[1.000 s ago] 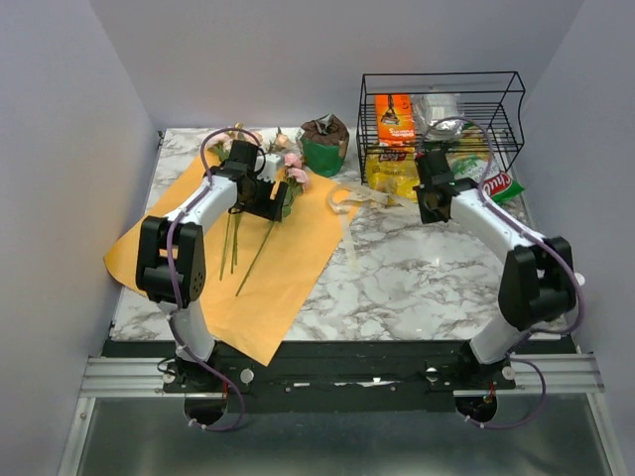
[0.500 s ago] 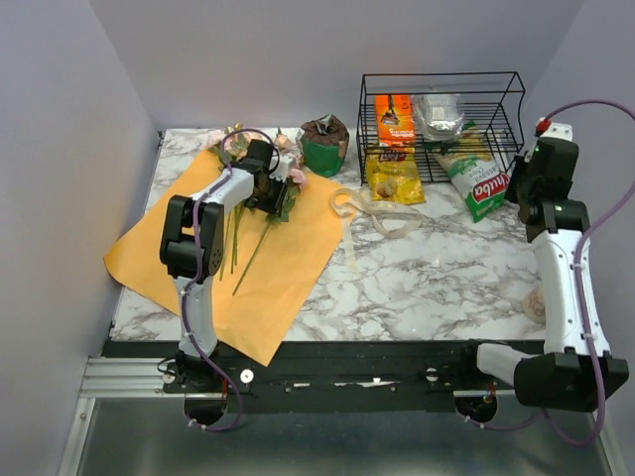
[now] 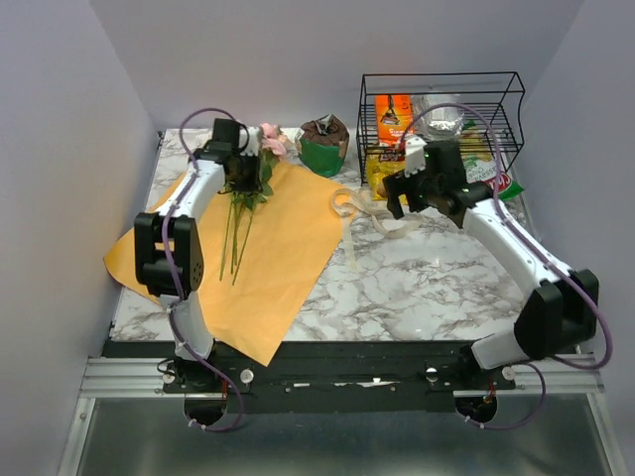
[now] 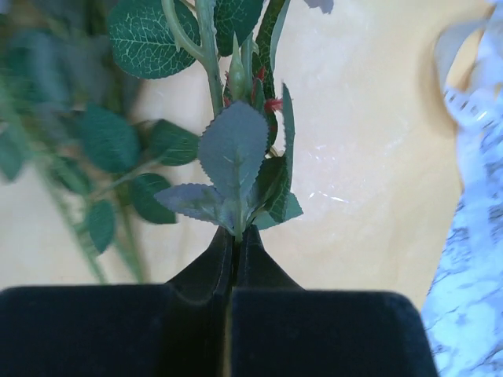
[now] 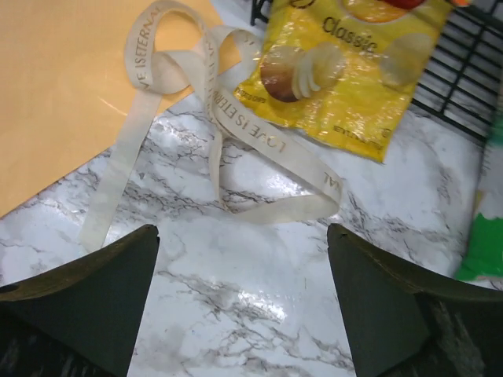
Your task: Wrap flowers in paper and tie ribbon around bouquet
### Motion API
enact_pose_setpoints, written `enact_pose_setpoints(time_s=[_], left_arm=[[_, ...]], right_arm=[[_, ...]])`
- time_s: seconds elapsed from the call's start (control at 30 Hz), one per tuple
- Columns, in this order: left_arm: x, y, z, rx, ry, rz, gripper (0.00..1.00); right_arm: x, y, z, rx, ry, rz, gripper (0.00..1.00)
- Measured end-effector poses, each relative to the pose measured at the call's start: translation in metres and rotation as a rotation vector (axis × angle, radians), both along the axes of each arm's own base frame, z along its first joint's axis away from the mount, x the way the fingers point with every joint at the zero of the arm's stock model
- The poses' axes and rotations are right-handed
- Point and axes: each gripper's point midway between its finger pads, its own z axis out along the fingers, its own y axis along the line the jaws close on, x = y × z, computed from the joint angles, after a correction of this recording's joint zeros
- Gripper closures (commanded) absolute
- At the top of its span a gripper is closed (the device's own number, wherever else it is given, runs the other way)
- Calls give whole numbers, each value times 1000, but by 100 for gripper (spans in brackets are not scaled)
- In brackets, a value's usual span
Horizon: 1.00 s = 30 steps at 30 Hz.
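Observation:
The flowers (image 3: 266, 142) lie at the far left of the orange paper (image 3: 283, 263), pink heads toward the back wall and thin stems (image 3: 236, 233) running toward me. My left gripper (image 3: 239, 172) sits over the leafy part. In the left wrist view it (image 4: 234, 234) is shut on a stem among the green leaves (image 4: 233, 149), with the paper (image 4: 369, 157) underneath. The cream ribbon (image 3: 372, 211) lies in loose loops on the marble just right of the paper. My right gripper (image 3: 395, 203) hovers above it, open and holding nothing (image 5: 242, 229), with the ribbon (image 5: 236, 118) just beyond its fingers (image 5: 110, 290).
A black wire basket (image 3: 442, 109) with snack packets stands at the back right. A yellow chip bag (image 5: 338, 71) lies in front of it, touching the ribbon. A green-wrapped pot (image 3: 324, 147) is at the back centre, and a green and white bag (image 3: 499, 184) is beyond the right arm.
The left gripper has closed on the flowers and shifted them toward the back left. The right arm swung in from the far right and opened over the ribbon.

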Motion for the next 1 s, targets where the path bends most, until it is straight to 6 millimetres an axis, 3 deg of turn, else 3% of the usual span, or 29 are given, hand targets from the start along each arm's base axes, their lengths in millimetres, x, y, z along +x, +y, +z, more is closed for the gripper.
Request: enact_pose_setpoints(time_s=[0.13, 0.2, 0.27, 0.4, 0.47, 0.5, 0.6, 0.8, 0.97, 1.0], left_arm=[[12, 39, 52, -64, -116, 121, 100], [16, 55, 59, -76, -140, 166, 100], [16, 59, 50, -81, -127, 182, 100], [14, 55, 7, -68, -28, 184, 100], [14, 55, -17, -50, 23, 185, 85], [15, 56, -25, -41, 40, 186, 65], [13, 60, -44, -12, 82, 187, 46], [12, 61, -33, -12, 63, 192, 34], [15, 61, -7, -18, 7, 189, 31], [15, 61, -3, -19, -3, 188, 31]], right_arm=[[17, 31, -39, -97, 69, 120, 3], [29, 43, -54, -150, 84, 169, 3], [42, 53, -67, -200, 90, 203, 3], [63, 61, -95, -293, 119, 244, 8], [69, 62, -109, -332, 137, 257, 11], [71, 61, -115, -348, 146, 262, 13], [73, 60, -130, -377, 177, 274, 21], [86, 61, -143, -409, 200, 268, 40], [85, 57, -156, -443, 229, 254, 41], [84, 56, -157, -448, 236, 254, 47]])
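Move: The ribbon's loose coils lie about 9 cm ahead of the open right gripper, 6 cm to its left and 17 cm below; the yellow chip bag sits some 8 cm farther out than the ribbon and 5 cm to its right. The left gripper already holds the pink rose, with the laid bouquet about 5 cm to its left, level with it ahead, 9 cm below; the green bag stands roughly 12 cm ahead and 14 cm right of it. Lower the right gripper some 16 cm while reaching forward and left to the ribbon by the chip bag's corner, tilting down and narrowing the fingers partway around a strand without shutting. Meanwhile lift the left gripper's rose and carry it about 6 cm left over the bouquet, sink some 10 cm, open to let go, then rise about 4 cm. ##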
